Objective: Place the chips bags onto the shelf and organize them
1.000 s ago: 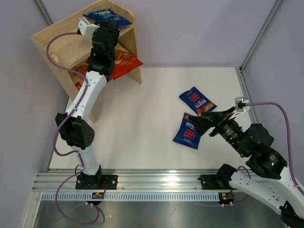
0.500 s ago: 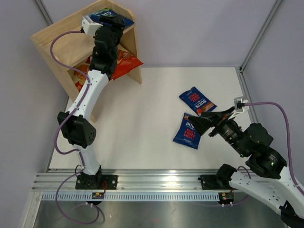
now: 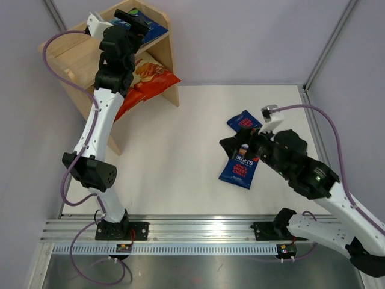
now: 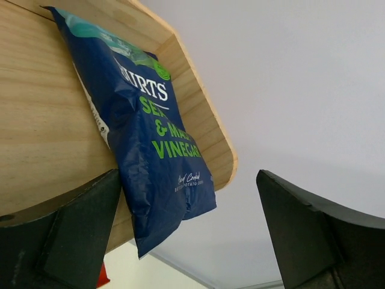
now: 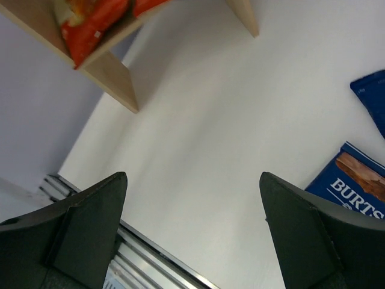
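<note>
The wooden shelf (image 3: 72, 57) stands at the far left. A dark blue Burts bag (image 3: 150, 25) lies on its top board, the same bag (image 4: 150, 132) filling the left wrist view. My left gripper (image 3: 129, 15) hovers just left of it, open (image 4: 187, 177) and holding nothing. Two cream-and-red bags (image 3: 147, 77) lie on the lower tier, poking out the front. Two more Burts bags rest on the table: one (image 3: 239, 170) near the centre right, the other (image 3: 243, 121) partly under my right arm. My right gripper (image 3: 231, 144) is open (image 5: 192, 177) above the table beside them.
The metal rail (image 3: 198, 232) with both arm bases runs along the near edge. Grey walls close in the left, back and right. White tabletop (image 3: 174, 150) lies between the shelf and the loose bags.
My left gripper has opened, let go of the blue bag on the top tier and drawn back to the left. My right arm has swung left over the two loose bags.
</note>
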Controlling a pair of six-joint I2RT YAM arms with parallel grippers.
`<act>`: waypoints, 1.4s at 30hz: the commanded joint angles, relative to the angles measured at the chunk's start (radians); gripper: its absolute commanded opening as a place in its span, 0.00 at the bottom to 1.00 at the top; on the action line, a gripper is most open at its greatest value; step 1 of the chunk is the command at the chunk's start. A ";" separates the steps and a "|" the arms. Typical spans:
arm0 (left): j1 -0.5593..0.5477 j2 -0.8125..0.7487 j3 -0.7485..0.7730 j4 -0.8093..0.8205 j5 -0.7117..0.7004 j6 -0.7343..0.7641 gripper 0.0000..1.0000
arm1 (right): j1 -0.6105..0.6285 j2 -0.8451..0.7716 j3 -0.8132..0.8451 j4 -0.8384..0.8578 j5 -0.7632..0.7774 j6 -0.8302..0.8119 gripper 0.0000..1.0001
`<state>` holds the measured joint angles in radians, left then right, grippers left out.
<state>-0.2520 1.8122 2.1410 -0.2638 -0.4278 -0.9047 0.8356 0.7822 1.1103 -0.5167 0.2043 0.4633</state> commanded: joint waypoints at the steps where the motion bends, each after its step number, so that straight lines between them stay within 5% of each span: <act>1: 0.060 -0.040 0.000 -0.137 0.014 0.104 0.99 | -0.041 0.168 0.034 -0.072 0.006 -0.034 0.99; 5: 0.088 -0.063 0.023 -0.170 0.083 0.133 0.99 | -0.199 0.290 0.000 -0.007 -0.186 -0.005 0.99; 9: 0.105 -0.089 0.040 -0.233 0.103 0.170 0.99 | -0.234 0.342 -0.010 -0.008 -0.119 -0.005 0.99; 16: 0.099 -0.267 -0.073 -0.218 0.257 0.279 0.99 | -0.492 0.391 -0.096 0.007 -0.163 0.058 0.99; 21: 0.045 -0.431 -0.237 -0.219 0.368 0.354 0.99 | -0.553 0.434 -0.153 -0.045 0.099 0.187 0.99; 30: -0.157 -0.674 -0.637 -0.184 0.628 0.421 0.99 | -0.699 0.434 -0.544 0.276 -0.112 0.382 0.96; 36: -0.279 -0.746 -0.864 -0.174 0.754 0.464 0.99 | -0.705 0.518 -0.595 0.423 -0.163 0.325 0.85; 42: -0.303 -0.844 -1.049 -0.130 0.779 0.446 0.99 | -0.705 0.597 -0.537 0.382 -0.158 0.296 0.73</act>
<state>-0.5476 1.0492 1.1236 -0.4709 0.2840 -0.4747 0.1345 1.3396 0.5568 -0.1135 0.0429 0.7815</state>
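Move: The near spicy sweet chilli bag, lying on the table, is some 34 cm below the right gripper, about 10 cm to its right and 6 cm farther out. The far spicy sweet chilli bag lies about 24 cm ahead and 16 cm to the right of this gripper, also flat on the table. From the left gripper, up by the top shelf, the near bag is about 40 cm right, 27 cm back and 49 cm below. Drop the right gripper about 32 cm onto the top end of the near chilli bag, swinging it some 14 cm right and 10 cm forward overall, tipping the fingers down and turning clockwise some 40 degrees; finish with a low forward slide as they begin closing. Meanwhile bring the open left gripper clear of the shelf: slightly left, then back, down and right, turning clockwise. ##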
